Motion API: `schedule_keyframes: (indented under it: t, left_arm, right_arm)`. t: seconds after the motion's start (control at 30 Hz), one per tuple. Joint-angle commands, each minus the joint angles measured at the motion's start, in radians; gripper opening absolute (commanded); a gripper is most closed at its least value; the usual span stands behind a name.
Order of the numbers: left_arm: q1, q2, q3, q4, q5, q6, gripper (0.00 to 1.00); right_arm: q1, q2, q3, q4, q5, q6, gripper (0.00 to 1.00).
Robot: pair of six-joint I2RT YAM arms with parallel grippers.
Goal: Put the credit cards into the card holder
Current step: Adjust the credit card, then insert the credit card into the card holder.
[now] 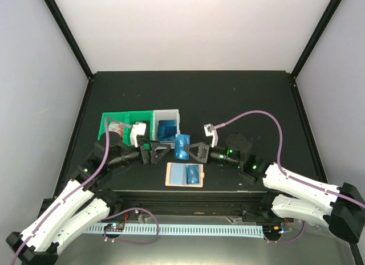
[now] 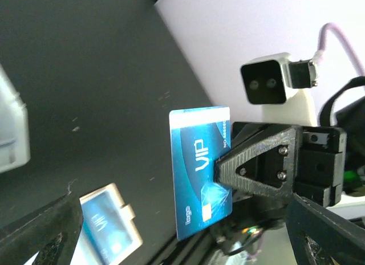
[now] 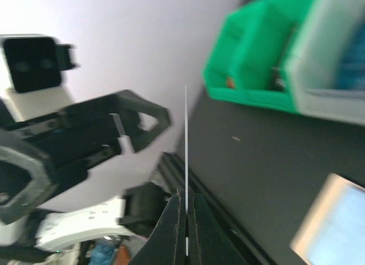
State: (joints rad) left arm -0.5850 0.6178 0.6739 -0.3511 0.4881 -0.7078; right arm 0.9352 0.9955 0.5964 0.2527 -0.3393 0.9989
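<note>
A blue credit card marked VIP hangs upright above the table, with my right gripper shut on its right edge. The left wrist view shows that credit card pinched by the right gripper's fingers. In the right wrist view it is a thin edge-on line rising from my shut right gripper. My left gripper stands open just left of the card, not touching it. The tan card holder lies open below, with another blue card in it.
A white bin holding more blue cards stands behind the grippers, next to a green bin. The table's near edge rail runs just in front of the card holder.
</note>
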Motion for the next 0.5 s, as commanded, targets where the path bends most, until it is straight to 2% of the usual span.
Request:
schedule_keyframes:
  t: [0.0, 0.17, 0.27, 0.47]
  left_arm:
    - [-0.004, -0.002, -0.089, -0.067, -0.094, 0.087, 0.99]
    - [-0.005, 0.042, -0.19, 0.006, -0.065, 0.08, 0.97]
    - [-0.006, 0.076, -0.267, 0.095, -0.06, 0.038, 0.89]
    - [-0.014, 0.144, -0.367, 0.163, -0.086, -0.048, 0.73]
  right_arm:
    - [-0.001, 0.035, -0.078, -0.176, 0.146, -0.011, 0.01]
    - [0.0, 0.108, -0.194, -0.105, 0.163, 0.057, 0.01]
    - [0.001, 0.125, -0.255, -0.039, 0.167, 0.093, 0.01]
    - [0.003, 0.186, -0.326, 0.121, 0.107, 0.104, 0.01]
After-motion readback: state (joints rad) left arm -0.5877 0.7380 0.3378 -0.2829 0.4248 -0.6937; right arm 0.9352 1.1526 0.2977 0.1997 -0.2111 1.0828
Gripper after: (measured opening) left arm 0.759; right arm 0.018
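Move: The right gripper already holds the blue card. From it, the open card holder's middle lies about 25 cm below, 1 cm back and 1 cm left; the white bin stands some 17 cm ahead and 8 cm left, also well below. From the empty, wide-open left gripper the holder is roughly 26 cm down, level in reach and 7 cm right, with the white bin about 18 cm straight ahead of that gripper. Drop the right gripper fast, about 20 cm, easing 5 cm to the right, to bring the pinched blue card down over the holder's right pocket, tipping the fingers some 30 degrees further downward. Sink the left gripper alongside towards the holder's left side, its fingers dipping too and closing only partway on nothing. ##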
